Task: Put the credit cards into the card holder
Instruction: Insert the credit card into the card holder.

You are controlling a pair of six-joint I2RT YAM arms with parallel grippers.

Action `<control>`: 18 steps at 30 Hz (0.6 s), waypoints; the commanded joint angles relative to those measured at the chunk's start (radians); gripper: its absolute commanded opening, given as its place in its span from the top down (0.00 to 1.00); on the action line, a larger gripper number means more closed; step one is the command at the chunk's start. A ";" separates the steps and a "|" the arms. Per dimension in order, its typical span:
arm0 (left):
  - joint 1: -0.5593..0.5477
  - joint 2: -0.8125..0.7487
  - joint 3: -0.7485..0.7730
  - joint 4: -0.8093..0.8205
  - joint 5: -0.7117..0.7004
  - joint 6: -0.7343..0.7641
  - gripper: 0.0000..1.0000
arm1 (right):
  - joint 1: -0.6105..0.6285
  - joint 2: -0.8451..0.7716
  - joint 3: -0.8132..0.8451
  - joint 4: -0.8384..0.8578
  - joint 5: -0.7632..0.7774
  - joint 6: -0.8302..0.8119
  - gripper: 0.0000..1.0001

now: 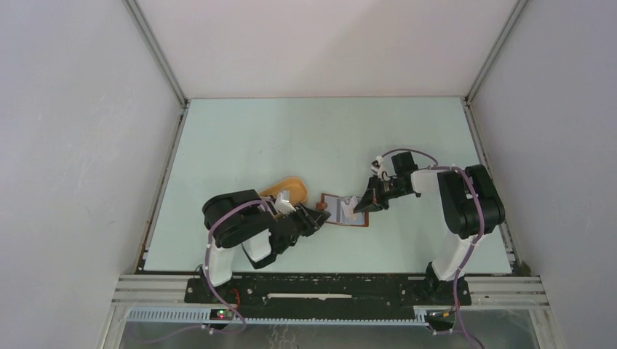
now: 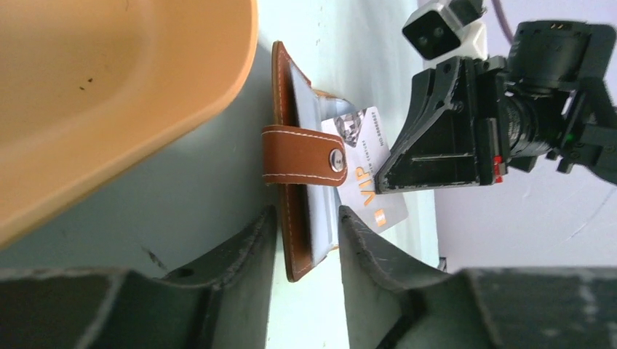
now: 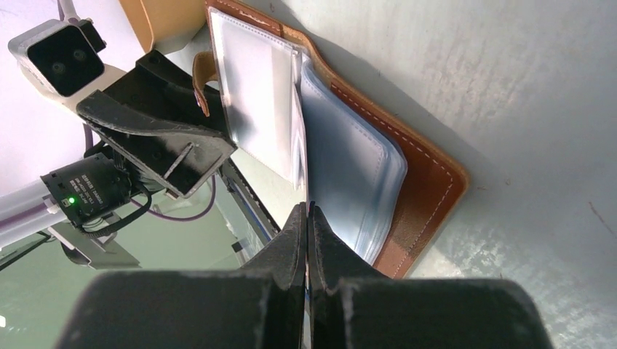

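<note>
The card holder (image 2: 285, 109) lies open on the table, with a brown cover, a snap strap (image 2: 302, 156) and clear sleeves (image 3: 349, 174). My left gripper (image 2: 305, 212) is open and straddles the holder's near edge, with a gap at the brown cover; in the top view the left gripper (image 1: 321, 216) is at the holder's left side. My right gripper (image 3: 307, 207) is shut on a grey credit card (image 2: 367, 193) printed "VIP". The card's far end rests at the sleeves; I cannot tell whether it is inside a pocket. From above, the right gripper (image 1: 361, 206) hangs over the holder's right half.
The orange-yellow oval tray (image 2: 109, 87) stands right beside the holder, to its left behind my left gripper, the tray (image 1: 280, 187) partly covered by the left arm. White walls enclose the pale green table (image 1: 327, 138) on three sides.
</note>
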 commanded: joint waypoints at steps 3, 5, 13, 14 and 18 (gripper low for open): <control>0.018 0.002 0.037 -0.073 0.069 0.049 0.72 | 0.008 0.020 0.039 -0.019 0.012 -0.031 1.00; 0.018 0.006 0.041 -0.075 0.082 0.044 0.79 | 0.010 0.021 0.040 -0.017 0.006 -0.030 1.00; 0.016 -0.001 0.040 -0.065 0.113 0.021 0.89 | 0.029 0.041 0.057 -0.022 -0.019 -0.055 1.00; 0.016 -0.007 0.039 -0.065 0.112 0.020 0.89 | 0.029 0.042 0.057 -0.020 -0.021 -0.056 1.00; 0.011 -0.010 0.041 -0.064 0.120 0.001 0.89 | 0.032 0.046 0.062 -0.021 -0.023 -0.068 1.00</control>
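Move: The card holder's left cover edge is the left hand's aim: about 1 cm ahead and 1 cm to the right, level with its half-open fingers. Its strap is about 2 cm ahead, 1 cm higher; the orange tray's middle lies some 5 cm ahead and 11 cm left, 1 cm lower. For the right hand, already pinching the card, the holder's left pocket lies about 5 cm left, level fore and aft, 1 cm below. The holder's left cover is pinched near its closer corner as the left hand sinks about 1 cm, eases slightly right and back, and closes its fingers from half open to nearly shut. Meanwhile the right hand keeps its pinch on the card and edges it just over half a centimetre left, towards the pocket. ##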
